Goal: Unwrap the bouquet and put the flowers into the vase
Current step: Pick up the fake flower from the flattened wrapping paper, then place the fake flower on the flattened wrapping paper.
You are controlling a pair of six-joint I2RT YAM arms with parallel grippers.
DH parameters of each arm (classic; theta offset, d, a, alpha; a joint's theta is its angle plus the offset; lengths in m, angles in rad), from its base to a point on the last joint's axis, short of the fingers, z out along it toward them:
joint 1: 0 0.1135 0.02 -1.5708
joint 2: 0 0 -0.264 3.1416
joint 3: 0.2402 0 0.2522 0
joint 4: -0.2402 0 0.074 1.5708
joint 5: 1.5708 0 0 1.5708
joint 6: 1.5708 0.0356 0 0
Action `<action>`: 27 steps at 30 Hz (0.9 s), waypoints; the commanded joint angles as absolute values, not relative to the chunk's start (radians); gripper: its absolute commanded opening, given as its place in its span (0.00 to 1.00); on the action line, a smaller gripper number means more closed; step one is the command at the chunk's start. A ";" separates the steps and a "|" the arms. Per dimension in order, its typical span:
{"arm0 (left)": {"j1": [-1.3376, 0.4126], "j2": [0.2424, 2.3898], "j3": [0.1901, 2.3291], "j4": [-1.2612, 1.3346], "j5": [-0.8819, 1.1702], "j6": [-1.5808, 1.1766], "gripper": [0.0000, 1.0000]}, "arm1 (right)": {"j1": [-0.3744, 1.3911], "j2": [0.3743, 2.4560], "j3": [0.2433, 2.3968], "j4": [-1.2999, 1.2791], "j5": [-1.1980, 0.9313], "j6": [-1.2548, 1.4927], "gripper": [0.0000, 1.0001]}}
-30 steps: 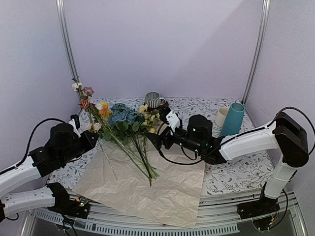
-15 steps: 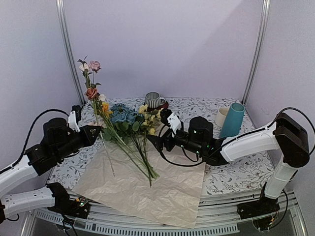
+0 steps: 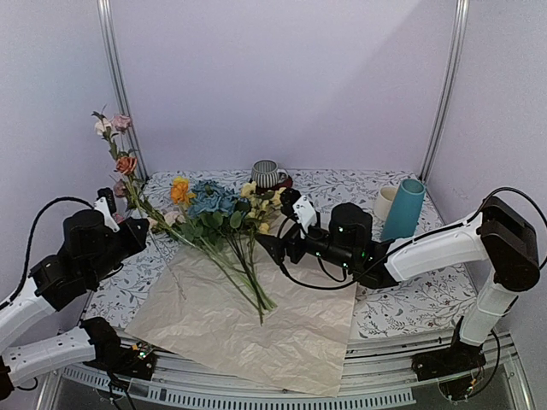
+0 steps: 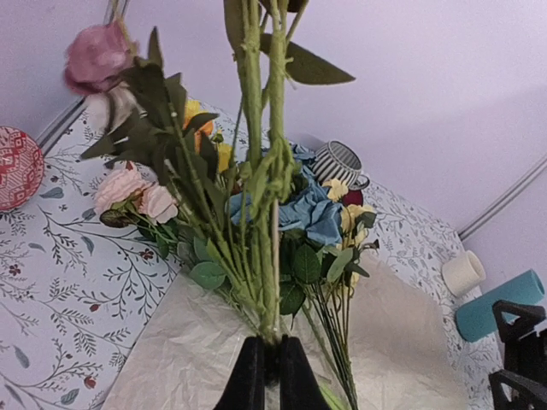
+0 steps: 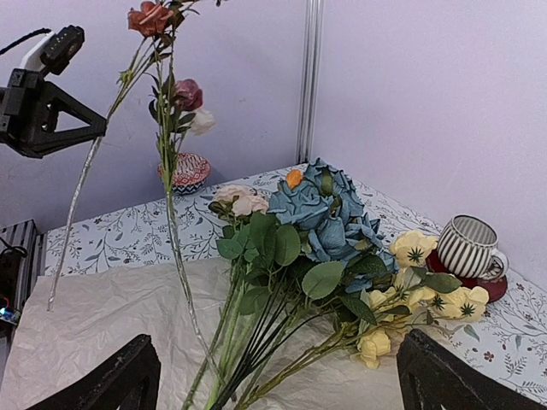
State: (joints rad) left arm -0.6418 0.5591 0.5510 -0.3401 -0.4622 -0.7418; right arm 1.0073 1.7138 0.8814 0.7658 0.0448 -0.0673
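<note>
The bouquet's peach paper [image 3: 248, 316] lies spread flat, with the flowers [image 3: 224, 213] lying loose on it, blue, yellow and orange heads toward the back. My left gripper [image 3: 144, 227] is shut on one sprig's green stems [image 4: 267, 256], held up at the left with pink and orange blooms [image 3: 115, 128] high against the wall. My right gripper [image 3: 272, 224] hovers open just right of the lying flowers [image 5: 325, 213], nothing between its fingers [image 5: 120, 380]. The teal vase [image 3: 403, 207] stands upright at the back right.
A cream mug [image 3: 385, 202] stands just left of the vase. A striped grey cup [image 3: 267, 173] sits on a red coaster behind the flowers. A red patterned bowl [image 4: 15, 166] is at the far left. Metal posts [image 3: 115, 77] frame the back corners.
My left gripper has drawn back to the left and tilted the held sprig, so its blooms swung up and then leftward. The right arm has stayed still.
</note>
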 commanded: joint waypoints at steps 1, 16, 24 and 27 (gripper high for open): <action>-0.633 0.504 0.583 -0.349 -0.495 -0.723 0.02 | 1.004 1.683 0.874 0.768 0.043 -0.057 0.99; -0.633 0.590 0.522 -0.095 -0.113 -0.682 0.04 | 1.003 1.674 0.869 0.757 0.025 -0.032 0.99; -0.633 0.680 0.422 0.081 0.031 -0.773 0.04 | 1.004 1.663 0.860 0.753 0.018 -0.023 0.99; -0.632 0.734 0.384 0.156 0.078 -0.806 0.04 | 1.003 1.664 0.860 0.750 0.009 -0.018 0.99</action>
State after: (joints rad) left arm -0.6403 0.6807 0.4297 0.0219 -0.0189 -0.7521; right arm 1.0073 1.6939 0.8734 0.7601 0.0299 -0.0372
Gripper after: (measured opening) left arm 0.045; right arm 0.988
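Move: The left hand holds the rose flower by its stem. The right gripper waits open about 27 cm to its right, some 2 cm farther out and near its height. On the paper, the blue flowers lie roughly 25 cm ahead of the left hand and 9 cm right, the orange flowers about 27 cm straight ahead, both some 16 cm lower. From the right hand, the gripped stem is about 27 cm left and 2 cm back. Still pinching the rose flower's stem in nearly shut fingers, the left hand carries the flower about 9 cm to the right, towards the open right gripper. It first lifts some 2 cm, then sinks to slightly below its starting height, while the wrist turns about 25 degrees clockwise and rolls left side down a little. ##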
